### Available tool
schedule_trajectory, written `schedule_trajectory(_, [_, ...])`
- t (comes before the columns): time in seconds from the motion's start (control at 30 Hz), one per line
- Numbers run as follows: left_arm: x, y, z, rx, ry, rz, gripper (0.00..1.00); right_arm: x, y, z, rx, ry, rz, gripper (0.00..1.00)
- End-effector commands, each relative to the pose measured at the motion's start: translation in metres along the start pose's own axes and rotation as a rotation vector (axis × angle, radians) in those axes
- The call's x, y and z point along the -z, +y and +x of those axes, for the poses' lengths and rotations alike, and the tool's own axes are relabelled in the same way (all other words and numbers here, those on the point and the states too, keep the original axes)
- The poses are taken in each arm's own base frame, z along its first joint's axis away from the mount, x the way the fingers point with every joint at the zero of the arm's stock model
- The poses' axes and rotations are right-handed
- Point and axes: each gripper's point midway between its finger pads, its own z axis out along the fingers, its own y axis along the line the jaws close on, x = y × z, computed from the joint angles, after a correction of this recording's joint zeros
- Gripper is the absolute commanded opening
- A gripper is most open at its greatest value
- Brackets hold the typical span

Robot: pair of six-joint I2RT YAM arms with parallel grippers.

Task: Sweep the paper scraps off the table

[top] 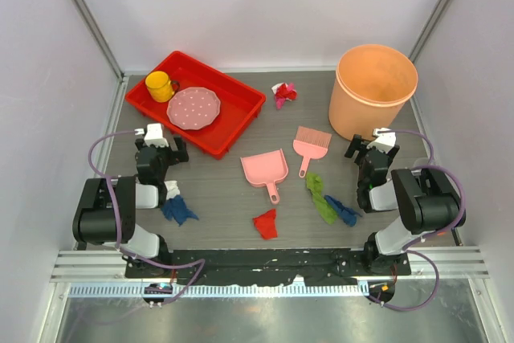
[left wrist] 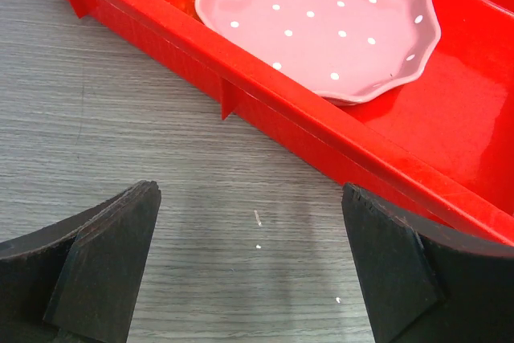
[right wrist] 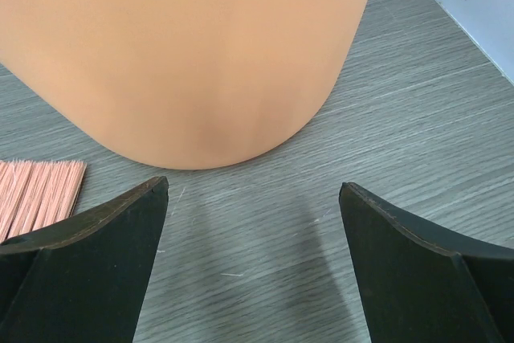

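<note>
Paper scraps lie scattered on the dark grey table [top: 221, 198]: a red, white and magenta one [top: 283, 94] at the back, a green twist [top: 320, 193], a blue bit [top: 345, 213], a red piece [top: 266, 223] near the front, and a blue one [top: 177, 210] with a white bit [top: 171, 190] by the left arm. My left gripper [top: 161, 140] [left wrist: 249, 198] stands open over bare table beside the red tray [left wrist: 265, 102]. Open too, my right gripper [top: 373, 144] [right wrist: 253, 190] faces the orange bin [right wrist: 201, 54]. Neither holds anything.
A pink dustpan [top: 265, 169] and a pink brush [top: 311, 146] lie mid-table; the brush's bristles [right wrist: 40, 190] show at the right wrist view's left edge. The red tray [top: 233, 122] carries a yellow cup [top: 161, 86] and a dotted pink plate [top: 193, 108]. The orange bin [top: 373, 90] stands back right.
</note>
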Motion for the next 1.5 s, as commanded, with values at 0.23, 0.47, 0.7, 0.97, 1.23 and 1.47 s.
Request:
schedule_trajectory(0.23, [-0.004,-0.004,-0.019,-0.011,-0.057,0.02,1.0,-0.005,0.01,-0.091,-0.105,-0.039,0.028,0.9])
schedule_trajectory(0.47, [-0.013,-0.009,-0.062,-0.071,0.113,0.041,1.0,0.026,0.064,-0.111,-0.156,0.233,-0.094,0.72])
schedule_trajectory(0.7, [0.007,0.005,-0.13,-0.229,0.267,-0.002,1.0,0.065,0.083,-0.099,-0.029,0.392,0.012,0.72])
schedule_trajectory(0.97, [0.045,-0.035,-0.136,-0.132,0.422,0.2,1.0,0.095,0.138,-0.055,-0.005,0.527,-0.072,0.72])
schedule_trajectory(1.23, [0.056,-0.043,-0.138,-0.101,0.464,0.234,1.0,0.102,0.185,-0.012,0.114,0.667,-0.107,0.7])
schedule_trajectory(1.47, [0.059,-0.045,-0.131,-0.095,0.485,0.249,1.0,0.097,0.191,0.025,0.2,0.756,-0.085,0.7])
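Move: The pink brush's handle lies roughly 19 cm to the right hand's left, 5 cm back and 6 cm below. The pink dustpan is about 10 cm beyond the handle to the left and 2 cm nearer the base. The green scrap lies some 13 cm left and 14 cm back of the right hand; the bin stands about 9 cm ahead and 3 cm left. From the left hand the brush handle is about 39 cm right and 6 cm back. The open right hand arcs up about 15 cm and about 20 cm left, away from the bin, then sinks to its starting height over the brush handle, drawing back some 4 cm, pitching down about 45 degrees and narrowing its fingers to about two-thirds open. The left hand, wide open, rises clear, then eases back and down, ending 13 cm higher and tipped downward. ##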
